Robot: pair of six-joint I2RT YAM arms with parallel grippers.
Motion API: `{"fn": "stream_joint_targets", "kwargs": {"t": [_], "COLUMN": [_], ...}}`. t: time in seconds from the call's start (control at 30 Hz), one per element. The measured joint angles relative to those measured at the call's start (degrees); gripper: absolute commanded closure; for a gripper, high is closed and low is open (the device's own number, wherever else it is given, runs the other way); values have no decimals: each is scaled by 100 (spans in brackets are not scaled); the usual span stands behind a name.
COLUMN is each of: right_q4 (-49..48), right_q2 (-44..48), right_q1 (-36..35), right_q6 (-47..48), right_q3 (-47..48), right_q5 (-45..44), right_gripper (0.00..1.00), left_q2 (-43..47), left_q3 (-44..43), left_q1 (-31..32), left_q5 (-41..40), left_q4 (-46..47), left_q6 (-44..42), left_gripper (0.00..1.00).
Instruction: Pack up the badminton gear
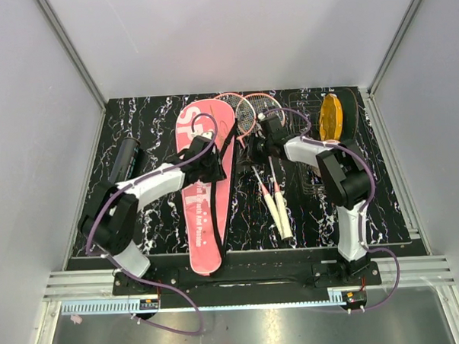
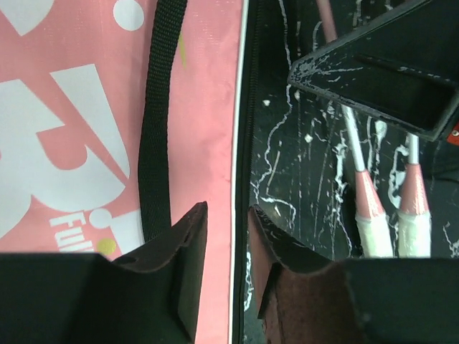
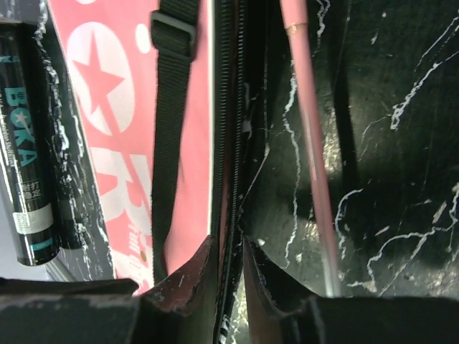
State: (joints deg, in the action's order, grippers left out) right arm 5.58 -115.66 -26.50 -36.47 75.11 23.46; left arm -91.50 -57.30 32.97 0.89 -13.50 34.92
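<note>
The long pink cover [image 1: 204,196] lies lengthwise left of centre, its black strap [image 2: 154,129] along its right side. My left gripper [image 1: 218,163] straddles the cover's right zip edge [image 2: 240,143] and is part open around it; the edge lies in the narrow gap between the jaws [image 2: 228,215]. My right gripper [image 1: 257,146] faces it from the right, shut on the same zip edge [image 3: 229,247]. Two pink rackets [image 1: 246,110] lie right of the cover with their white handles [image 2: 373,222] toward me. One shaft [image 3: 312,158] runs past the right gripper. The black tube [image 1: 127,157] lies at far left.
A yellow oval disc [image 1: 331,116] sits at the back right on the black marbled mat [image 1: 383,203]. White walls close in the back and both sides. The right arm's black body [image 2: 387,64] hangs close beside the left gripper.
</note>
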Motion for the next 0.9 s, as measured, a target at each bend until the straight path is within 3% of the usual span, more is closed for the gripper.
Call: {"fn": "stream_joint_targets", "kwargs": {"t": [0.27, 0.47, 0.6, 0.9], "right_q4": [-175, -527, -798, -1211], "right_q2": [-557, -691, -721, -787], "right_q1": [37, 61, 81, 144], "right_q6": [2, -105, -256, -540], "right_q3": [149, 160, 101, -63], "right_q5": [20, 240, 363, 538], "right_gripper": [73, 71, 69, 71], "left_q2": [-850, -1233, -1414, -1893], "left_q3": [-505, -999, -1060, -1436], "left_q1": [-7, -7, -7, 68], "left_q5": [-4, -133, -221, -560], "left_q4": [11, 114, 151, -26], "left_q6": [44, -22, -61, -179], "left_gripper": [53, 61, 52, 49]}}
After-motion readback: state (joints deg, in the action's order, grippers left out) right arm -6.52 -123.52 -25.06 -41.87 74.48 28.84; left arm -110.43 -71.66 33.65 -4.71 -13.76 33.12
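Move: The pink racket bag's open zipper edge passes under both hands. The spot the left hand makes for is about 6 cm ahead, 2 cm to its right and 6 cm below. From the right hand, the edge is some 2 cm ahead, 2 cm left and 4 cm down. The black strap runs about 5 cm ahead and 4 cm left of the left hand, 5 cm below. Level with the right hand, the nearer racket's shaft lies about 4 cm to its right and 5 cm lower. The bag's zipper edge is approached from above by both hands. The left hand works forward about 6 cm along it and down about 5 cm, drifting slightly right, while its fingers open wider around the line of the edge. The right hand sinks some 3 cm with a small forward-left shift, its fingers staying slightly parted at the zipper. Neither hand has visibly pinched the edge. ##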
